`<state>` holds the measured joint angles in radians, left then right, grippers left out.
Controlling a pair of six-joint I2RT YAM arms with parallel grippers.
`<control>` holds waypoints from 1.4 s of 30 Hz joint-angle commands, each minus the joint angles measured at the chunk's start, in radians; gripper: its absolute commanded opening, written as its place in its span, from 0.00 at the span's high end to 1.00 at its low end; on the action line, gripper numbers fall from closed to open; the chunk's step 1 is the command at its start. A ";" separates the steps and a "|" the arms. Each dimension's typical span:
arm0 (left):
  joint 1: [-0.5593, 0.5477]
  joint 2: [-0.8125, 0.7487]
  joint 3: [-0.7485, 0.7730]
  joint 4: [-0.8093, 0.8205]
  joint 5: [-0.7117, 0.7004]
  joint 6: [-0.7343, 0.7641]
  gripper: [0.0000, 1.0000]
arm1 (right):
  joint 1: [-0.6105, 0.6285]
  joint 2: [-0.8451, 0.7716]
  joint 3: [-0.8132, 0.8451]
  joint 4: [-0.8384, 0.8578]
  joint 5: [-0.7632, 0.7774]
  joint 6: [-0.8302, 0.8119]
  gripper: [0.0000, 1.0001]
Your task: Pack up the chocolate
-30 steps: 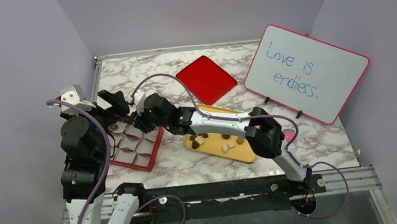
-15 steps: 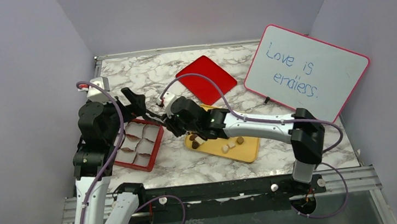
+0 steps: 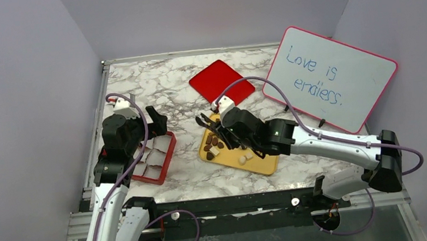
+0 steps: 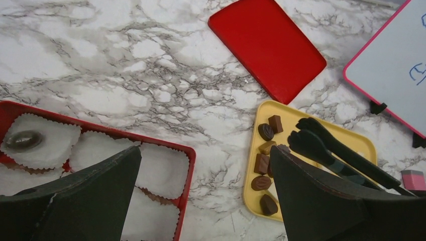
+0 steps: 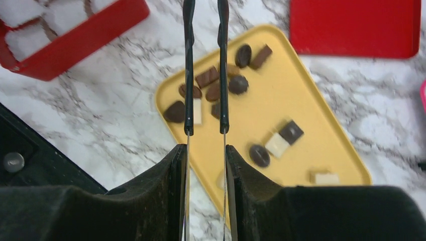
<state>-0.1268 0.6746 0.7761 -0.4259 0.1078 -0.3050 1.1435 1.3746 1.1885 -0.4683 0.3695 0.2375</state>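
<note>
The chocolate (image 3: 212,144) lies as several dark, tan and white pieces on a yellow tray (image 3: 264,164). Those pieces (image 5: 236,84) also show in the right wrist view. One dark oval chocolate (image 4: 22,140) sits in a paper cup of the red box (image 4: 100,131). My right gripper (image 5: 206,150) is shut on thin black-tipped tongs (image 5: 188,75). The tongs (image 4: 321,148) hover over the tray's left end with nothing visible between their tips. My left gripper (image 4: 206,201) is open and empty, above the gap between the box (image 3: 167,154) and the tray (image 4: 351,140).
A red lid (image 3: 221,84) lies flat behind the tray. A pink-framed whiteboard (image 3: 328,77) stands at the back right, with a small pink eraser (image 4: 413,178) near its foot. The red box holds several white paper cups.
My right arm has swung right with the tongs, from over the red box to above the yellow tray. My left arm has moved right and forward, still open.
</note>
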 commanded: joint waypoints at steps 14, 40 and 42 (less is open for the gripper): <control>-0.004 -0.006 -0.057 0.075 0.058 0.046 0.01 | -0.139 -0.138 -0.103 -0.359 0.004 0.132 0.64; -0.004 -0.024 -0.056 0.062 0.022 0.050 0.01 | -0.256 -0.044 -0.099 -0.376 -0.041 0.108 0.61; -0.004 -0.024 -0.055 0.062 0.021 0.050 0.01 | -0.257 -0.034 -0.101 -0.371 -0.050 0.115 0.60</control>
<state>-0.1268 0.6624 0.7258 -0.3756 0.1474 -0.2672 0.8978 1.3220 1.0893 -0.8745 0.3443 0.3473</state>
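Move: From my right hand, which holds the tongs, the dark square chocolate lies about 8 cm ahead, 10 cm to the right and 18 cm below. The pale square chocolate stands some 2 cm nearer me than it, and the dark oval one about 5 cm nearer and 1 cm farther left. The pale bar lies some 7 cm to the right of the dark square and 1 cm nearer. From my left hand, the dark square is roughly 28 cm right, 2 cm ahead and 22 cm down. Keeping the tongs in my right hand, I swing them back over the yellow tray, about 14 cm to the right and some 7 cm down, quickly at first and then easing towards the dark square chocolate. My wrist turns clockwise and tips the fingers steeper, some 30 degrees in all, and near the end my grip slackens slightly, leaving the tong tips a little wider. ##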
